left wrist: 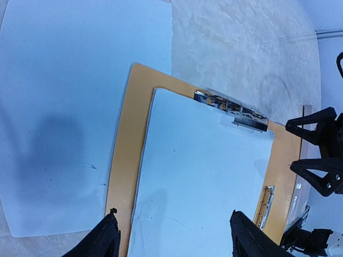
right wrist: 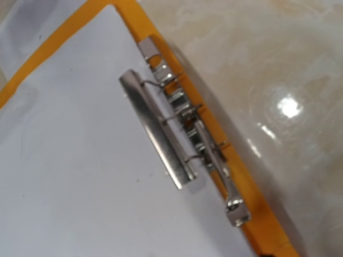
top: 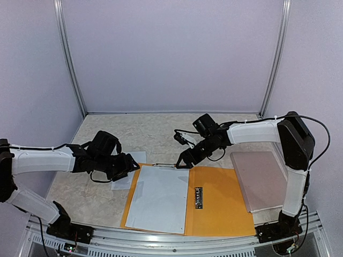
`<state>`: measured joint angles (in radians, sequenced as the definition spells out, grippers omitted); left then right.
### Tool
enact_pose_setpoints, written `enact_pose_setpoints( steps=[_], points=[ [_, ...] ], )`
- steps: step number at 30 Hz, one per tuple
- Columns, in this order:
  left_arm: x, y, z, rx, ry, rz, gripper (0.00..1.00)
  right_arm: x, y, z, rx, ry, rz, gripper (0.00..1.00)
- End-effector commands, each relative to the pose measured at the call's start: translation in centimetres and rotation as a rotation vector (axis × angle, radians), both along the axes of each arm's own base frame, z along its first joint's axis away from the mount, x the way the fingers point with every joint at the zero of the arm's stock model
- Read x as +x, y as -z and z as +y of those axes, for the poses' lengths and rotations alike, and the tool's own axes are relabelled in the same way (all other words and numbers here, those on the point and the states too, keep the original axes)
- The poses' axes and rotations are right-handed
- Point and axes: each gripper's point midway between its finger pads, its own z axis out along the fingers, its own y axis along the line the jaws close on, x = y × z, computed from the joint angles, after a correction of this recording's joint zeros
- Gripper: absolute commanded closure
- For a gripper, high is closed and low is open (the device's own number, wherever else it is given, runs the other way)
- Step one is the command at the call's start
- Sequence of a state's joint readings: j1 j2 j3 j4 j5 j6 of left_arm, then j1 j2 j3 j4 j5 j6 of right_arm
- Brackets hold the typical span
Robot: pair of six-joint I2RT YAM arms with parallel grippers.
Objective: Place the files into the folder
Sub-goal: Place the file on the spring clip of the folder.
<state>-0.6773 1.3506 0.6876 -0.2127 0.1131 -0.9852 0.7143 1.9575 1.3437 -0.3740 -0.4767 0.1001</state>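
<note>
The orange folder lies open near the table's front edge. A white file sheet lies on its left half, its top edge under the metal clip. A second loose sheet lies on the table left of the folder. My left gripper hovers open over the sheet's left part, nothing between its fingers. My right gripper is at the folder's top edge by the clip, its fingers spread in the left wrist view. The right wrist view shows the clip and its lever close up, without its own fingers.
A pinkish-brown flat board lies right of the folder, near the right arm's base. A small metal clip sits on the folder's right half, near the spine. Marbled tabletop extends behind the folder to the back wall.
</note>
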Motion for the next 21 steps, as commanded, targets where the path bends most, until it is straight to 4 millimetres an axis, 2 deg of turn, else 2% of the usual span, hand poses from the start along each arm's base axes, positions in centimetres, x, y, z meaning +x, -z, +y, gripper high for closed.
enact_pose_setpoints(
  steps=[1,7,11,17,21],
  points=[
    [0.6,-1.7,-0.1,0.059,0.049,-0.09,0.31,1.2,-0.6,-0.2,0.005,0.034,-0.03,0.32],
    [1.2,-3.2,-0.8,0.028,0.072,-0.153,0.26,1.4,-0.1,0.0,0.004,0.026,-0.028,0.36],
    [1.4,-3.2,-1.0,0.026,0.077,-0.17,0.24,1.5,-0.2,0.4,0.014,0.009,-0.031,0.36],
    [1.8,-3.2,-1.0,0.032,0.072,-0.193,0.13,1.5,0.2,0.8,0.014,-0.018,-0.03,0.36],
    [2.3,-3.4,-1.8,0.026,0.104,-0.215,0.08,1.5,0.5,1.0,0.026,-0.028,-0.023,0.36]
  ],
)
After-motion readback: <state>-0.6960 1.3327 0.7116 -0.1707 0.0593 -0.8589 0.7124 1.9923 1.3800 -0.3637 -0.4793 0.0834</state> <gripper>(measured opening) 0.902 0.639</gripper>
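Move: The spring clip on the top edge of the orange folder, with the white file already under its bar, lies about 7 cm to the right hand's left, 2 cm ahead and some 4 cm below. From that hand, the file's middle is about 8 cm left and 13 cm back, the second fastener about 7 cm right and 13 cm back. From the left hand, the clip is some 14 cm right and 7 cm ahead, 4 cm below, and the loose sheet's middle about 4 cm straight ahead. The left hand, already clear above the folder's left edge, rises about 2 cm more while drifting forward some 1 cm, its fingers opening from two-thirds to nearly full width and tipping up roughly 10 degrees. Meanwhile the right hand, fingers still partly open and pointing down to its left, creeps level about 1 cm forward and slightly left towards the lever end of the spring clip, with no touch to be made out. ##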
